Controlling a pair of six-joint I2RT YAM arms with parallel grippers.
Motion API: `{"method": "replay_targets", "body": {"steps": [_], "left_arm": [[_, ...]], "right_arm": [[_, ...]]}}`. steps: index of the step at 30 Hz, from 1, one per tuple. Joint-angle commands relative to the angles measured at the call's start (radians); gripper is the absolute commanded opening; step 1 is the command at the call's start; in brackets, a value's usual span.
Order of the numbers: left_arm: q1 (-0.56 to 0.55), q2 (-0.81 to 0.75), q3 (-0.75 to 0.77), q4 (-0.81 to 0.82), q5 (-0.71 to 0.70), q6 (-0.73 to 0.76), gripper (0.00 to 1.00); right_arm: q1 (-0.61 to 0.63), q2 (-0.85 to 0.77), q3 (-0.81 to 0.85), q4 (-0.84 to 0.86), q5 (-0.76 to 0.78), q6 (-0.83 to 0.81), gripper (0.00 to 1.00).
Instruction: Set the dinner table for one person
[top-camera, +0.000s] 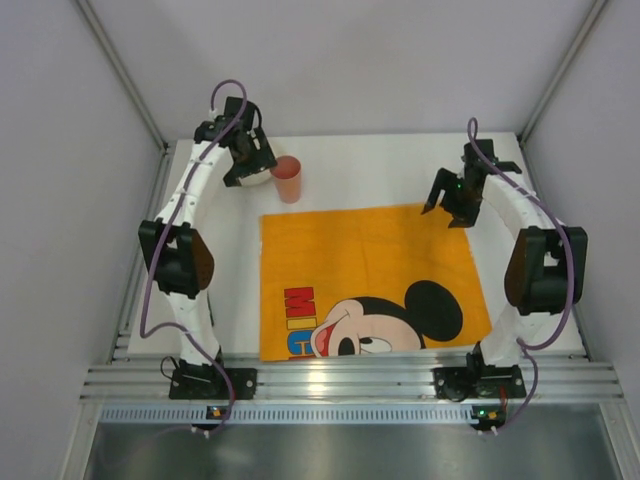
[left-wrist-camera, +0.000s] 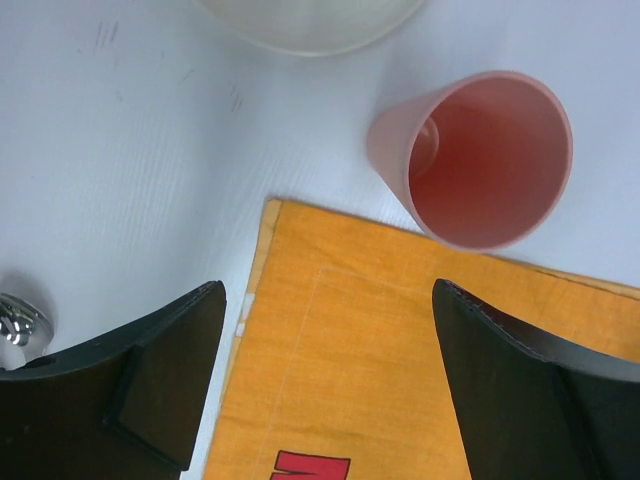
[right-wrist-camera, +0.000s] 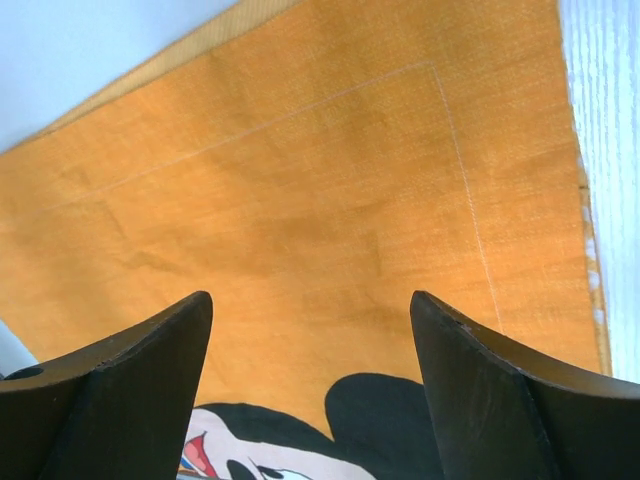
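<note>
The white dinner table (top-camera: 380, 165) carries an orange Mickey Mouse cloth (top-camera: 370, 275) spread flat near its front. A pink cup (top-camera: 288, 178) stands upright just beyond the cloth's far left corner, and a pale bowl (top-camera: 258, 178) lies partly under my left gripper (top-camera: 245, 160). That gripper is open and empty, hovering above the cloth's corner (left-wrist-camera: 400, 350) with the cup (left-wrist-camera: 485, 160) ahead and to its right. My right gripper (top-camera: 450, 210) is open and empty above the cloth's far right corner (right-wrist-camera: 300, 200).
A small shiny metal object (left-wrist-camera: 20, 320) shows at the left edge of the left wrist view, mostly hidden by the finger. Grey walls close in the table on three sides. A metal rail (top-camera: 350, 380) runs along the front.
</note>
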Motion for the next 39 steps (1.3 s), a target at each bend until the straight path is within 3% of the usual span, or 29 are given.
{"method": "replay_targets", "body": {"steps": [1,9,12,15,16,18,22,27,32,39], "left_arm": [[0.007,0.035,0.023,0.107,0.040,0.037,0.89],[0.009,0.142,0.069,0.187,0.079,0.033,0.86],[0.009,0.193,0.098,0.213,0.080,0.040,0.79],[0.012,0.260,0.152,0.201,0.069,0.055,0.49],[0.014,0.274,0.166,0.199,0.079,0.060,0.27],[0.017,0.297,0.201,0.188,0.088,0.063,0.00],[-0.008,0.228,0.197,0.207,0.131,0.056,0.00],[-0.068,0.132,0.207,0.224,0.210,0.098,0.00],[-0.183,0.049,0.161,0.202,0.224,0.159,0.00],[-0.336,-0.063,0.088,0.170,0.189,0.204,0.00]], "right_arm": [[0.002,-0.021,0.015,-0.086,0.044,-0.043,0.80],[0.002,-0.127,-0.089,-0.099,0.071,-0.077,0.80],[0.002,-0.155,-0.130,-0.099,0.071,-0.080,0.80],[0.002,-0.170,-0.159,-0.099,0.070,-0.075,0.80],[0.002,-0.173,-0.163,-0.099,0.064,-0.074,0.79],[0.003,-0.178,-0.158,-0.101,0.058,-0.072,0.79],[0.034,-0.179,-0.072,-0.116,0.027,-0.089,0.78],[0.195,-0.138,0.254,-0.116,-0.094,-0.095,0.80],[0.319,0.020,0.588,-0.115,-0.168,-0.003,0.80],[0.382,0.128,0.675,-0.124,-0.091,0.017,0.78]]}}
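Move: The pink cup the left hand goes for stands about 9 cm ahead of it and 6 cm to its right, its middle some 12 cm below. The plate lies around 22 cm ahead and 8 cm to the left, and the tablecloth's far left corner about 2 cm ahead and 3 cm left, both some 18 cm down. From the right hand, the cup is roughly 47 cm left, 16 cm ahead and slightly lower. Forward and down about 7 cm each, the open left hand reaches the cup, shuts on the left side of its rim, then lifts and carries it right and back, turning some 30 degrees clockwise. The right hand first draws back about 6 cm, then, still open, sweeps left and up, tilting its fingertips upward and turning counter-clockwise, and comes close to the held cup. ##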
